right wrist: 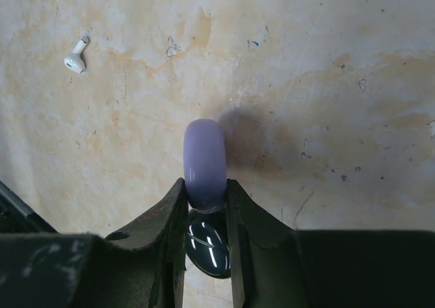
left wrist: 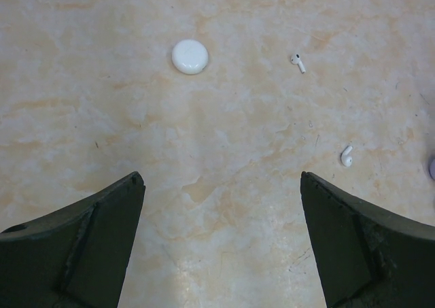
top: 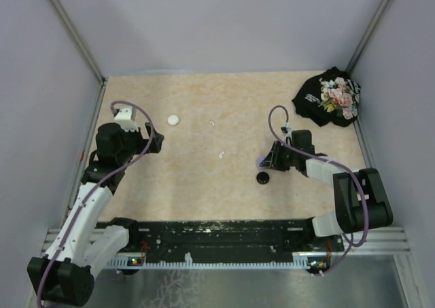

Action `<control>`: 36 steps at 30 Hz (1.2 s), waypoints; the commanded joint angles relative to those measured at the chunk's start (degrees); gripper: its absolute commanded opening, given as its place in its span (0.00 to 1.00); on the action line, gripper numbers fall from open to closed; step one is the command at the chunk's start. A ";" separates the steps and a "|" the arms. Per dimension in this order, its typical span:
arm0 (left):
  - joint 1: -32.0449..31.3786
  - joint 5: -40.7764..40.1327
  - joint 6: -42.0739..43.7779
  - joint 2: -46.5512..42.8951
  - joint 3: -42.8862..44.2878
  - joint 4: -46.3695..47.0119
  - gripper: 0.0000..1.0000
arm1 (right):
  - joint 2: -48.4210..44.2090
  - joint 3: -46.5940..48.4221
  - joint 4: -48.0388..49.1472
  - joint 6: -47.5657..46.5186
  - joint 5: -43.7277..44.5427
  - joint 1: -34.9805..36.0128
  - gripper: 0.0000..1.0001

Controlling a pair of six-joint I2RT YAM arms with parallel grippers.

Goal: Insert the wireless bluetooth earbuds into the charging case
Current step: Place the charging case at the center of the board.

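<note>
My right gripper [right wrist: 205,185] is shut on a lavender round charging case [right wrist: 205,162], held edge-on just above the table; in the top view it sits at mid right [top: 266,160]. Under the jaws lies a glossy black round case [right wrist: 209,250], also seen in the top view [top: 262,178]. Two white earbuds lie loose on the table [left wrist: 298,62] [left wrist: 346,156], one showing in the right wrist view [right wrist: 75,56]. A white round case [left wrist: 189,56] rests at the far left. My left gripper [left wrist: 221,179] stands wide open and empty, short of the white case.
A black cloth with a floral print [top: 329,97] is bunched in the far right corner. Grey walls close in the beige tabletop [top: 204,185] on three sides. The arms' black base rail [top: 224,236] runs along the near edge.
</note>
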 commanded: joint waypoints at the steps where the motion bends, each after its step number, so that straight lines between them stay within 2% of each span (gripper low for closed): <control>1: 1.13 1.33 -2.66 1.98 0.08 1.74 1.00 | -1.11 2.64 -0.97 -2.09 2.13 -0.16 0.33; 7: 1.23 3.66 -4.76 7.86 2.76 0.97 1.00 | -3.85 2.14 -3.51 -3.35 5.48 -0.17 0.61; 12: 1.30 1.71 -4.81 13.17 6.33 -1.19 1.00 | -9.55 1.31 -4.88 -3.93 8.83 -0.07 0.74; 15: 1.20 2.30 -4.93 18.68 8.92 -1.60 0.99 | -14.33 0.15 -4.00 -4.48 11.99 0.55 0.77; 18: 1.10 3.68 -4.48 25.54 13.08 -2.53 1.00 | -18.05 -2.61 1.66 -4.67 13.23 2.45 0.80; 26: 0.18 -3.04 -1.02 42.19 27.30 -7.84 1.00 | -26.22 -5.01 3.58 -7.37 18.74 7.13 0.83; 36: -1.62 -7.13 12.58 62.17 43.30 -9.48 0.97 | -29.08 -6.94 6.30 -7.39 15.56 7.40 0.83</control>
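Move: The white charging case lies about 21 cm ahead of my left hand, 4 cm to its right and 20 cm below; one earbud sits 16 cm to the right of it, level with it, the other 19 cm right of it and 14 cm nearer me. My right hand still pinches the purple case on edge, 1 cm ahead and 1 cm left of its hand point; the black case is 5 cm back and 1 cm left, 2 cm lower. I open my right fingers and let go of the purple case just beyond the black one, easing a couple of centimetres right, then lift away about 8 cm while the fingertips tip up. Meanwhile my left hand, fingers wide open, reaches some 16 cm forward and sinks about 10 cm towards the white case, tipping about 25 degrees further down, without touching it. ##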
